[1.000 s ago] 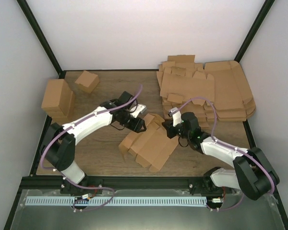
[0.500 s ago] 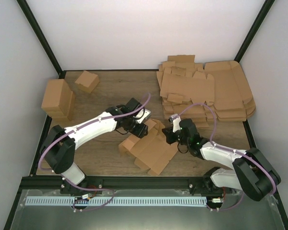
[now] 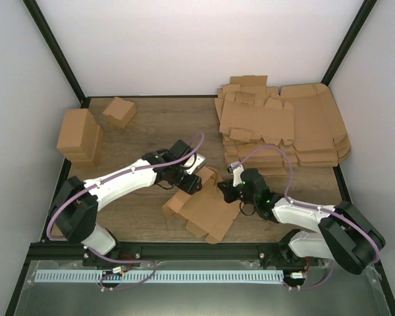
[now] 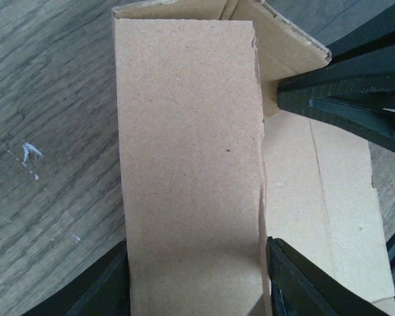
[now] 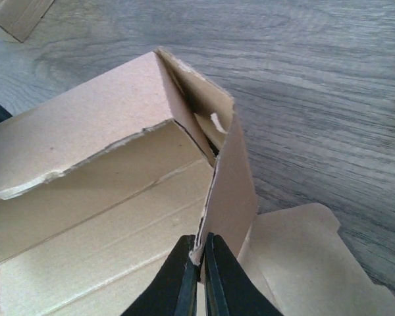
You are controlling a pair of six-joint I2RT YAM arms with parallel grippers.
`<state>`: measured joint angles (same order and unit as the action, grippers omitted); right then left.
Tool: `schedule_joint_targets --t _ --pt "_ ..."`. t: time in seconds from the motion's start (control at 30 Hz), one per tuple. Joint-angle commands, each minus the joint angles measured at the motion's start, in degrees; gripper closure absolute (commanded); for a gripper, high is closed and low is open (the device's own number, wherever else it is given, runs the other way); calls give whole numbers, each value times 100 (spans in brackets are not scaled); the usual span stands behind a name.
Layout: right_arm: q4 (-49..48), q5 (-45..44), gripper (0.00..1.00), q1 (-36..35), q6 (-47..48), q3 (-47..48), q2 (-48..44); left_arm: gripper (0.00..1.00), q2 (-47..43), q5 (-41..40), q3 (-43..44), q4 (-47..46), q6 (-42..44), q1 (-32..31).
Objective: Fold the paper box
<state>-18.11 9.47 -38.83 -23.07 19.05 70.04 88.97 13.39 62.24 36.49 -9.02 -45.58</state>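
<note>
The paper box [image 3: 207, 209] lies half folded in the middle of the table, a brown tray with raised walls and loose flaps. My left gripper [image 3: 189, 185] straddles its far-left wall; in the left wrist view the folded wall panel [image 4: 184, 131] fills the gap between the fingers [image 4: 112, 286], which press its two edges. My right gripper [image 3: 225, 191] meets the box's right end. There its jaws [image 5: 203, 263] are shut on the lower edge of an upright side flap [image 5: 234, 184]. The right gripper's fingers [image 4: 342, 99] show in the left wrist view beside the box corner.
A pile of flat cardboard sheets [image 3: 283, 125] fills the back right corner. A small cube-like box [image 3: 120, 110] and a taller brown box [image 3: 79, 135] stand at the back left. Black frame posts and white walls enclose the table.
Both grippers and the box have moved toward the near edge of the table. The left arm has swung lower and stretched further over the box's left end.
</note>
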Motion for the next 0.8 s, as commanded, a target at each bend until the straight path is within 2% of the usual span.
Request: schedule_joint_targets --t 0.0,0.17,0.33,0.67,0.77 --pt "-268 558 94 -99 65 84 77 47 -73 759 36 -374 58 -90" --pt "-452 737 86 -99 172 140 203 48 13 952 74 -305 137 -91" --pt "-560 698 81 -99 259 253 408 48 18 720 123 -51 238 -91" --pt "-750 670 59 -99 784 252 452 48 166 741 227 313 502 -100" --pt "-1028 860 58 -98 1017 156 466 48 220 663 284 363 517 -142"
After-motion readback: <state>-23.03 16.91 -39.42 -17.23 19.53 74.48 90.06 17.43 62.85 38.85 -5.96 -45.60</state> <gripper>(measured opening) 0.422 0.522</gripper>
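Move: The left gripper already straddles the middle of the folded side wall, with the wall between its fingers. The end flap lies about 4 cm ahead and 10 to the right of it. The right fingers still pinch that flap by its free corner: its middle is some 3 cm ahead, about 1 below them, and the side wall's middle is 12 cm to their left. The floor panel spreads 7 cm behind them, 4 left and roughly 5 lower. Let the right fingers open from their pinch to a bit under half wide while carrying them left about 2.5 cm and slightly back, turning some 10 degrees counter-clockwise, so that the outer finger stays at the flap's outside and brings it towards the side wall's end. Meanwhile keep the left fingers astride the wall at the same width and draw it back about 1.5 cm. ##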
